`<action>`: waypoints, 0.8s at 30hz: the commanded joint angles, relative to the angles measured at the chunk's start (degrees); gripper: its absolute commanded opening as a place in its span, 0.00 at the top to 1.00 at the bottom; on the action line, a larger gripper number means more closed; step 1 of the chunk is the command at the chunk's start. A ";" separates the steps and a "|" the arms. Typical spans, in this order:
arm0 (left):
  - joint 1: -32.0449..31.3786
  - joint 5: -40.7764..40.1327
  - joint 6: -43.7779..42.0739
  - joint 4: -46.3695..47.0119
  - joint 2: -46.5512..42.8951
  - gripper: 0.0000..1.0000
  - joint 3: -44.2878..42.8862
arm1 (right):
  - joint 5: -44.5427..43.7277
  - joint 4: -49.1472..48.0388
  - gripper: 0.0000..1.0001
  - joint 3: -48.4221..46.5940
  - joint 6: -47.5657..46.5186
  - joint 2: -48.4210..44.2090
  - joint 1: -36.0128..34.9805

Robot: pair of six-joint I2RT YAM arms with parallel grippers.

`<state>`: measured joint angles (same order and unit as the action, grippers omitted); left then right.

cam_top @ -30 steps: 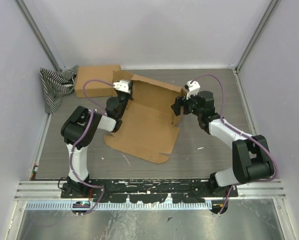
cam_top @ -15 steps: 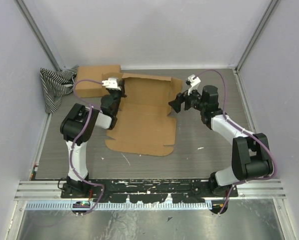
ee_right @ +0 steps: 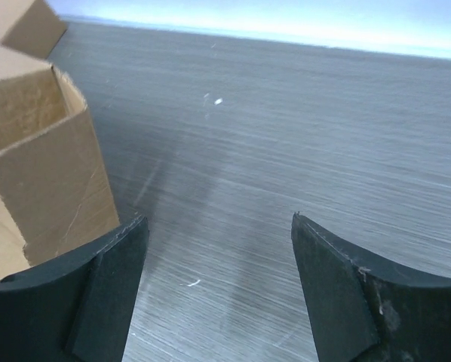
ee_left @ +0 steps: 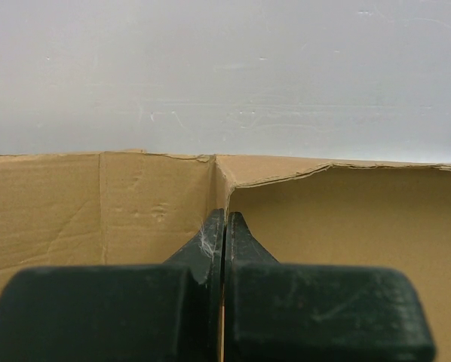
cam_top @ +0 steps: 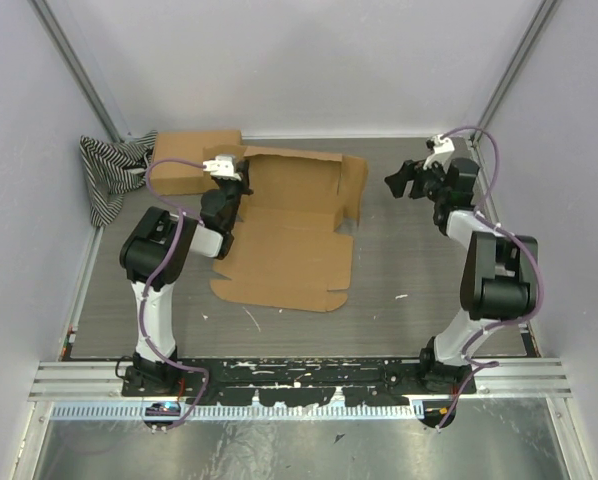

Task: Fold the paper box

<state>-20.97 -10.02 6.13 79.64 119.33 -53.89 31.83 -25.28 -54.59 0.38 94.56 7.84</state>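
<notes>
The paper box (cam_top: 291,240) is a brown cardboard blank, mostly flat on the grey table, with its back wall and right flap (cam_top: 354,186) standing up. My left gripper (cam_top: 229,190) sits at the box's left back corner, shut on a thin upright cardboard edge. In the left wrist view the fingers (ee_left: 225,215) pinch that edge, with the box's walls (ee_left: 346,219) behind. My right gripper (cam_top: 399,180) hovers open to the right of the flap, apart from it. In the right wrist view its jaws (ee_right: 219,226) hold nothing, and the box corner (ee_right: 48,166) is at the left.
A second, folded cardboard box (cam_top: 194,160) lies at the back left, with a striped cloth (cam_top: 109,175) beside it by the left wall. Walls close in the table on three sides. The arm bases stand at the near edge.
My right gripper has moved away from the right flap and pulled back to the right rear. The box has turned from askew to straight. The left gripper stays shut at its corner.
</notes>
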 commanded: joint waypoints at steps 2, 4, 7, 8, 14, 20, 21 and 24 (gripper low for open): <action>0.45 0.42 0.26 2.37 -0.70 1.00 -0.11 | 12.01 -4.75 0.19 -4.02 0.32 6.26 -3.48; 0.41 0.85 0.49 2.37 -0.60 1.00 -0.19 | 14.63 -4.33 0.19 -4.84 -1.36 7.62 -5.32; 0.43 1.18 0.64 2.37 -0.75 1.00 -0.21 | 17.93 -4.13 0.19 -6.98 -1.57 10.54 -6.82; 0.41 1.37 0.64 2.37 -0.81 1.00 -0.15 | 18.76 -4.27 0.19 -7.52 -1.59 11.18 -7.20; 0.40 1.94 0.21 2.37 -1.26 1.00 0.14 | 21.62 -4.00 0.20 -8.78 -1.43 11.27 -8.89; 0.40 2.89 0.24 2.37 -2.22 1.00 0.74 | 19.55 0.74 0.20 -8.39 -4.88 9.11 -12.00; 0.40 2.95 0.28 2.37 -2.40 1.00 0.86 | 18.67 1.01 0.20 -8.06 -5.04 8.75 -12.57; 0.38 3.85 0.53 2.37 -2.85 1.00 1.12 | 15.06 0.80 0.22 -8.05 -3.79 9.07 -14.09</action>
<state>-20.78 -7.70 6.26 79.77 119.07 -53.60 50.15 -23.88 -61.76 -2.61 107.07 -4.03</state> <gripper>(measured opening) 0.011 0.797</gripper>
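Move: The side flap at the right end of the raised paper box wall stands about 13 cm to the right hand's left, roughly level with it fore and aft, its middle some 5 cm lower. The raised wall's middle is about 29 cm left and 1 cm ahead of the right hand; the flat bottom panel's middle is some 31 cm left, 19 cm back and 14 cm below. From the left hand the side flap lies about 28 cm right, 1 cm back and 5 cm below. The right hand sweeps about 14 cm to its left, back in to the side flap, dipping some 5 cm early on and rising slightly after that, while turning about 30 degrees counter-clockwise with its fingers staying wide open, until the left finger presses against the flap's outer face. The left hand stays nearly still, its shut fingers keeping their pinch at the raised wall's left corner. ##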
